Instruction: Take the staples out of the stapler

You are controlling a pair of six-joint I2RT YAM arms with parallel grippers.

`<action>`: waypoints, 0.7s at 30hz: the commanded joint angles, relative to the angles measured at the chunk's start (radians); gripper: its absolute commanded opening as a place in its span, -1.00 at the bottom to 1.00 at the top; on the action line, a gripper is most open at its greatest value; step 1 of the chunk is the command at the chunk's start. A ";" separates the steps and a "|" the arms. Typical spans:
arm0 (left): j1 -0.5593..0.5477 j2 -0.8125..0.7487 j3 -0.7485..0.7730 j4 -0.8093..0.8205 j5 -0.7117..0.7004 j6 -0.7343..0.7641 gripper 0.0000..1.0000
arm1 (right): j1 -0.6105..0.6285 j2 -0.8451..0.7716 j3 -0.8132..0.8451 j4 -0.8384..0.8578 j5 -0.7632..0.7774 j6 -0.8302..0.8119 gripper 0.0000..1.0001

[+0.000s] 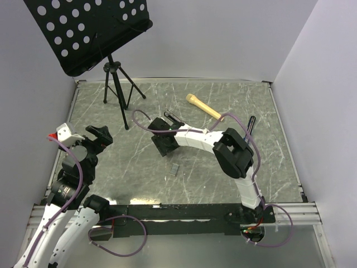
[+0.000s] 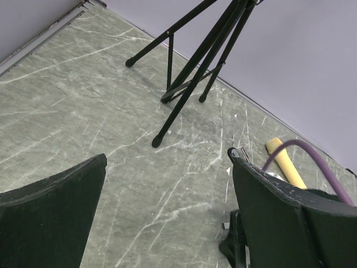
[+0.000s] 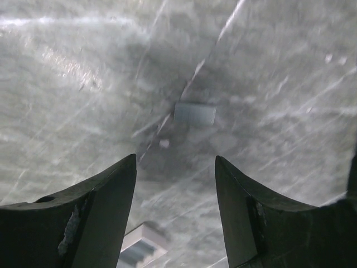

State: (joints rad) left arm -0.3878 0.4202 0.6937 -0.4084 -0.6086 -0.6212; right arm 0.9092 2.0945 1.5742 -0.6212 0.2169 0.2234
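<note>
The staples (image 1: 174,169) lie as a small grey strip flat on the table, apart from the stapler. The slim black stapler (image 1: 174,119) lies farther back, partly hidden behind my right gripper (image 1: 166,148). In the right wrist view my right gripper (image 3: 175,161) is open and empty, hovering above the table with the staples (image 3: 194,113) just ahead of its fingertips. My left gripper (image 1: 99,135) is open and empty at the left, well away from both. In the left wrist view the left gripper (image 2: 167,184) shows only bare table between its fingers, with the stapler's tip (image 2: 236,152) peeking past the right finger.
A black music stand on a tripod (image 1: 114,84) stands at the back left; its legs also show in the left wrist view (image 2: 184,72). A wooden-handled tool (image 1: 203,106) and a thin black pen (image 1: 250,124) lie at the back right. A blurred pale object (image 3: 142,244) shows beneath the right fingers.
</note>
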 commanded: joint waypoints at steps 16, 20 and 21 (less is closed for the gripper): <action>-0.003 -0.012 0.006 0.014 -0.017 0.005 0.99 | 0.207 -0.134 -0.114 -0.026 -0.067 0.125 -0.34; -0.003 -0.014 0.004 0.019 -0.014 0.002 0.99 | 0.220 -0.149 -0.167 -0.035 -0.048 0.139 -0.37; -0.003 -0.014 0.004 0.019 -0.013 0.003 0.99 | 0.218 -0.157 -0.178 -0.035 -0.045 0.145 -0.37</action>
State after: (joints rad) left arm -0.3878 0.4202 0.6937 -0.4091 -0.6083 -0.6216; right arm 1.1191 1.9675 1.4414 -0.6357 0.1497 0.3363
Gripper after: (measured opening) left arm 0.994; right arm 0.319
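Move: The open staple box lies on the table about 9 cm back from the right hand and 2 cm to its right, roughly 2 cm lower. The short staple strip is almost under that hand, some 2 cm ahead and 3 cm below, and the long black stapler part lies about 13 cm ahead and 9 cm right. From the raised left hand the staple box is some 32 cm right, 2 cm back and 27 cm below. The empty right hand leaves the staple strip and travels back about 11 cm, arcing some 3 cm left and lifting about 2 cm before easing partly down again, so that its tips end just left of the staple box. On the way its half-open fingers close to about half their gap on nothing, still pointing down, while the wrist turns slightly counter-clockwise, under 10 degrees. ##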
